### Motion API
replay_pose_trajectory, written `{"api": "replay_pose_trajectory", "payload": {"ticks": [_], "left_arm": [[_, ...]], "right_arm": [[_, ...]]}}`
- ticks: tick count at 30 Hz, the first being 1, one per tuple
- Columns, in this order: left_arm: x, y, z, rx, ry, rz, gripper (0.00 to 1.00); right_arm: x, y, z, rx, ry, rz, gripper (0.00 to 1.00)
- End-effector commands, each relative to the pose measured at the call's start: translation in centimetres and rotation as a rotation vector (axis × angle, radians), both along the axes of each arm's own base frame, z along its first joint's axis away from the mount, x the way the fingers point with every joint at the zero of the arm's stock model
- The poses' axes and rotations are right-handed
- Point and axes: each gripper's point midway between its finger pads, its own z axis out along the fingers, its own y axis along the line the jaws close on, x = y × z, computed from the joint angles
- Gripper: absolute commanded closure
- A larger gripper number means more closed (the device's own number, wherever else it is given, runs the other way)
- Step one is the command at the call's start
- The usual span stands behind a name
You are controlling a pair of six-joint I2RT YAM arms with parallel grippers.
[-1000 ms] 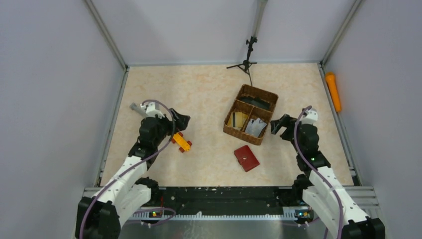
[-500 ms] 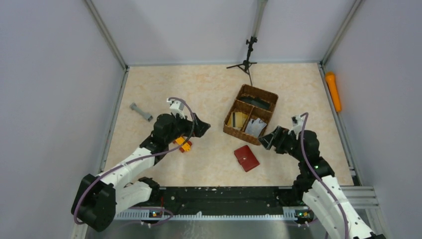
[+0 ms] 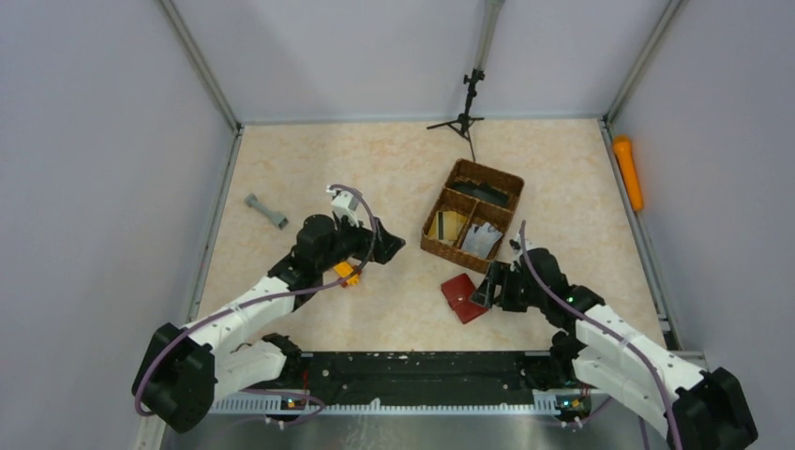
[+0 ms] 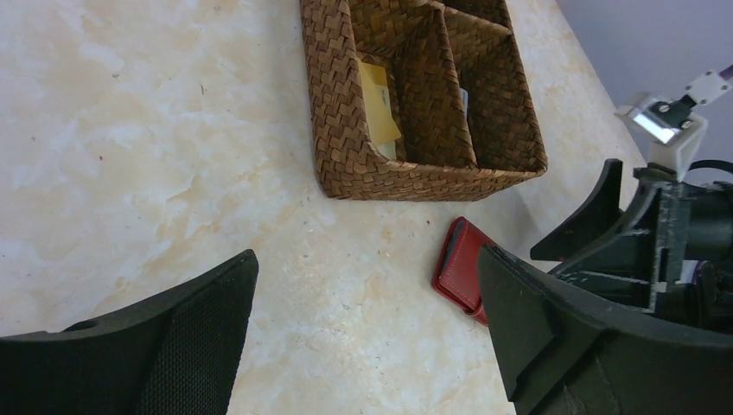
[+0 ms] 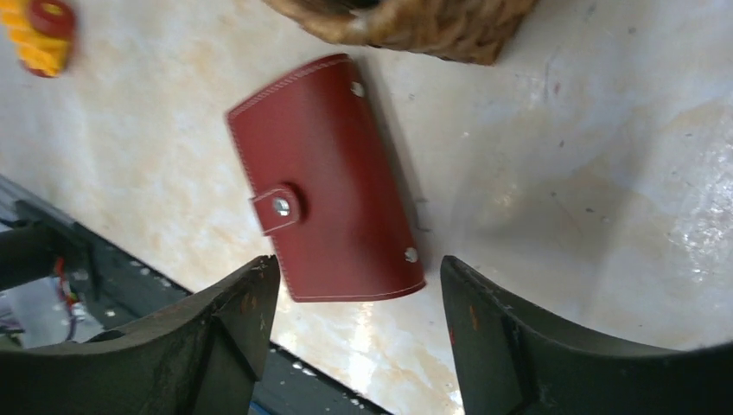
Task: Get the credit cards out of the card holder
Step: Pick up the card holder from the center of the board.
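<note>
The dark red card holder lies shut and flat on the table in front of the basket, its snap tab fastened. My right gripper hovers at its right edge, open. In the right wrist view the card holder lies just ahead of that gripper, its near end level with the fingertips, with no contact that I can see. My left gripper is open over bare table to the left, and its wrist view shows the card holder beside its right finger. A tan card and grey cards sit in the basket.
The brown wicker divided basket stands just behind the card holder. An orange toy car lies under the left arm, and a grey dumbbell-shaped piece lies further left. A small black tripod stands at the back. An orange object rests beyond the right wall rail.
My right arm swung down and left from beside the basket to the card holder, its jaws narrowing a little. My left arm reached right towards the table's middle, still fully open.
</note>
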Motion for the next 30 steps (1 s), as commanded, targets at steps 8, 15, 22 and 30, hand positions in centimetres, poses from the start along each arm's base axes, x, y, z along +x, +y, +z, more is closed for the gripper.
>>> {"api": "replay_pose_trajectory", "payload": {"ticks": [8, 15, 22, 30], "left_arm": [[0.4, -0.7, 1.2, -0.008, 0.002, -0.006, 0.01], [0.3, -0.7, 1.2, -0.009, 0.027, 0.0, 0.01], [-1.8, -1.4, 0.6, -0.042, 0.084, -0.078, 0.01], [-6.2, -2.5, 2.8, -0.201, 0.126, -0.227, 0.01]], "right_arm": [[0.8, 1.4, -2.3, -0.124, 0.01, 0.013, 0.51], [1.5, 2.9, -0.9, -0.1, -0.021, 0.038, 1.0], [1.5, 5.0, 5.6, 0.105, -0.182, 0.095, 1.0], [0.9, 7.4, 13.2, 0.293, -0.345, 0.225, 1.0]]}}
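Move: The card holder lies flat just under my open right fingers: its middle is about 4 cm to the left, 1 cm ahead and 4 cm below. The wicker box stands beyond, its middle some 20 cm ahead and 3 cm left at about hand height; the toy car sits roughly 34 cm left and 7 cm ahead, near table level. From my left hand the card holder is about 16 cm right, 7 cm back and 14 cm below. I sink my right hand a little over 3 cm onto the near end of the card holder, easing left as my fingers close and pinch that end between both tips. Then I lift it some 9 cm, carrying it left and tipping the fingers up about 10 degrees. My left hand, still open, draws back about 3 cm towards the end and tips slightly down. ##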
